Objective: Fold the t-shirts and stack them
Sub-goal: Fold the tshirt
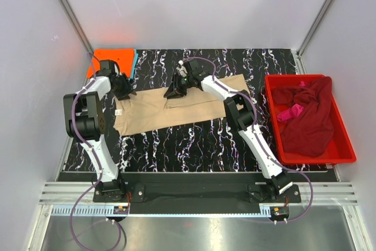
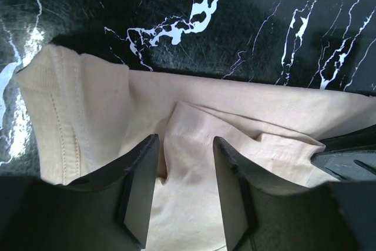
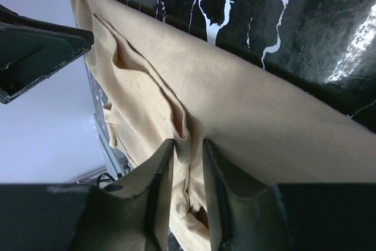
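Observation:
A large tan t-shirt lies spread across the black marbled table. My left gripper is down at its far left corner. In the left wrist view its jaws stand apart, open, over a raised hem fold of the tan t-shirt. My right gripper is at the middle of the shirt's far edge. In the right wrist view its jaws are narrow but still open, with a pinched ridge of the tan t-shirt between them.
A red bin at the right holds a maroon t-shirt and a pink t-shirt. An orange t-shirt with a light blue t-shirt at its edge lies at the back left corner. Grey walls close in on both sides.

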You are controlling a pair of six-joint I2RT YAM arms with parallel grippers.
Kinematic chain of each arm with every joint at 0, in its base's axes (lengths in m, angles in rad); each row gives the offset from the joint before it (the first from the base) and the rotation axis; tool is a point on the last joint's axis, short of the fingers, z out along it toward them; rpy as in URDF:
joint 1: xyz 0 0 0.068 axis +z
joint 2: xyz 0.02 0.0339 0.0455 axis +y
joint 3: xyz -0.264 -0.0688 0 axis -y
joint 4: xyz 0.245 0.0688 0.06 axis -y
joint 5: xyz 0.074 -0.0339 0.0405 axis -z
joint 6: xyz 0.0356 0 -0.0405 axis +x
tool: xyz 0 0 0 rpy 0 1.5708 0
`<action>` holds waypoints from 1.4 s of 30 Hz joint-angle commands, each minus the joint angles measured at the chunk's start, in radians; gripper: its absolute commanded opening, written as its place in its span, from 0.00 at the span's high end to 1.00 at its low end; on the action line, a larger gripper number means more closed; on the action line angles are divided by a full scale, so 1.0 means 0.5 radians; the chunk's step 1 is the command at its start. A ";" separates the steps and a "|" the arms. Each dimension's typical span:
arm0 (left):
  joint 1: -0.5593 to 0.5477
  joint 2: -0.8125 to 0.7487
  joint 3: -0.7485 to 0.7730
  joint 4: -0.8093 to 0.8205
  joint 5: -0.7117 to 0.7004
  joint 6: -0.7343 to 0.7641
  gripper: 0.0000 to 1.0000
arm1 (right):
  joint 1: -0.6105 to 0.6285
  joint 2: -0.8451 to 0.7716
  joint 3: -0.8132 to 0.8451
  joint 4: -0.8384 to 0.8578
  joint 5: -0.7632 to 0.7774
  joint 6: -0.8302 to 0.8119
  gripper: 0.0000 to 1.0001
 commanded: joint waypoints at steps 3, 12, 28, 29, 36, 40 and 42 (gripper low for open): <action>0.009 0.043 0.096 0.081 0.063 0.039 0.57 | 0.021 -0.007 0.097 0.058 0.033 0.042 0.77; 0.009 0.053 0.106 0.200 0.122 0.033 0.73 | 0.018 -0.062 0.081 0.073 0.061 0.055 0.94; 0.009 0.010 0.001 0.384 0.060 -0.032 1.00 | -0.047 -0.267 -0.173 0.248 0.150 0.141 1.00; 0.009 0.013 0.001 0.391 0.057 -0.035 1.00 | -0.047 -0.286 -0.210 0.266 0.156 0.141 1.00; 0.012 0.068 0.017 0.400 0.067 -0.056 1.00 | -0.056 -0.390 -0.360 0.315 0.217 0.085 1.00; 0.009 0.099 0.053 0.381 0.021 -0.071 1.00 | -0.074 -0.360 -0.312 0.312 0.236 0.076 0.99; 0.009 0.111 0.072 0.342 -0.004 -0.084 0.99 | -0.077 -0.274 -0.177 0.224 0.236 0.052 0.98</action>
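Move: The t-shirt's raised fold lies about 2 cm ahead of the left hand, level sideways and 1 cm below; the folded stack is some 13 cm ahead and 8 cm left of that hand, the t-shirt's tag about 8 cm back and 5 cm left. The crease for the right hand is already between its open fingertips; the t-shirt's far right corner stands some 30 cm right and 9 cm ahead. Left slides about 3 cm forward, pinching its fold; right pinches the crease, then draws forward and right. ##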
